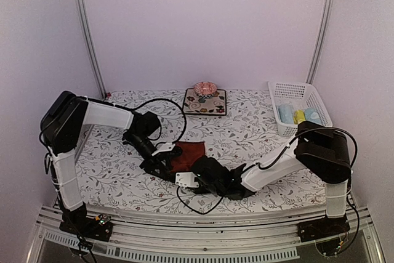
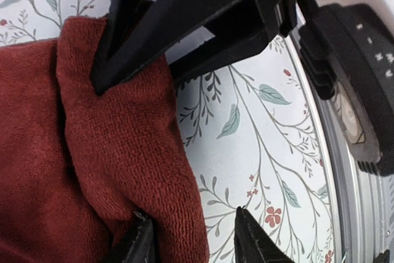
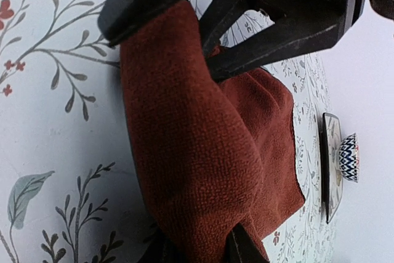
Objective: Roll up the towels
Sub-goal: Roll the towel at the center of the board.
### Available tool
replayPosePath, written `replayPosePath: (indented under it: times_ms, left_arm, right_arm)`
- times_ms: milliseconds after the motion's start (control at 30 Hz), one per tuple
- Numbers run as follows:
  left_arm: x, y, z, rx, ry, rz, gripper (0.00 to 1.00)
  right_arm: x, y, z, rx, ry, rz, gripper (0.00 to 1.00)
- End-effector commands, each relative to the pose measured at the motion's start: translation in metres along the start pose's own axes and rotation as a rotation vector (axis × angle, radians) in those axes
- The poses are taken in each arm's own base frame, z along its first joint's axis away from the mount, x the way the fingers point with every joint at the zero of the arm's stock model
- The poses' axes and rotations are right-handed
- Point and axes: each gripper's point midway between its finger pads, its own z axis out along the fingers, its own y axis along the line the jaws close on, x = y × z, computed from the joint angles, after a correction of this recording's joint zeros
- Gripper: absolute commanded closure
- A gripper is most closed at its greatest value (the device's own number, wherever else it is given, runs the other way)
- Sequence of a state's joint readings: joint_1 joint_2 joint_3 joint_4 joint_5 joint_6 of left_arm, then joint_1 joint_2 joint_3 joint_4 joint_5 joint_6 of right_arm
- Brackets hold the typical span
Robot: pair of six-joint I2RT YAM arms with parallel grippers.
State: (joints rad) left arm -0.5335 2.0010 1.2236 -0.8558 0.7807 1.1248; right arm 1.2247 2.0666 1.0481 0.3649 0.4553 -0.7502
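Observation:
A dark red towel (image 1: 189, 152) lies partly rolled on the floral table covering, near the front middle. Both grippers meet at its near end. In the left wrist view the towel (image 2: 92, 152) has its rolled edge between my left gripper's (image 2: 192, 229) parted fingers; one finger (image 2: 140, 241) touches the cloth and the other (image 2: 249, 238) stands clear over the table. My right gripper (image 3: 200, 250) is shut on the towel's (image 3: 203, 146) thick fold. From above, the left gripper (image 1: 167, 164) and right gripper (image 1: 198, 170) face each other. Small rolled towels, pale blue (image 1: 285, 113) and yellow (image 1: 299, 116), lie in the basket.
A white basket (image 1: 305, 90) stands at the back right. A square dark floral mat (image 1: 205, 103) with a pink patterned bowl (image 1: 204, 89) on it sits at the back centre. Cables loop over the table near both arms. Walls close in the sides and back.

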Motion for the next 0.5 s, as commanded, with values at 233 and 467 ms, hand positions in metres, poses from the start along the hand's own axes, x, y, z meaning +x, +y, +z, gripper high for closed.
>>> replayPosePath:
  times_ms: [233, 467]
  left_arm:
    - [-0.013, 0.007, -0.042, -0.346, 0.001, 0.157, 0.34]
    - [-0.025, 0.008, -0.066, -0.586, -0.047, 0.313, 0.29]
  right_arm:
    - [0.0, 0.031, 0.001, -0.358, -0.006, 0.232, 0.8]
    - [-0.01, 0.034, -0.004, -0.554, -0.026, 0.386, 0.8]
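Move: The rolled part of the red towel lies crosswise between the hands, its middle about 4 cm to the right of the left hand and 1 cm farther out, roughly at finger height. From the right hand, pinching the right end, that middle is some 4 cm to the left and 1 cm ahead. The flat, unrolled part centres about 8 cm ahead of the right hand and 1 cm to its left; the tray is roughly 37 cm ahead and 5 cm right. The towel roll's left end comes free of the left fingers, already partly open, as they spread wider and the left hand lifts about 5 cm, drifting left and a little forward while its fingers swing up from the table. At the other end the right fingers keep their pinch, shifting slightly left at the same height and tipping some 25 degrees nose-down. ##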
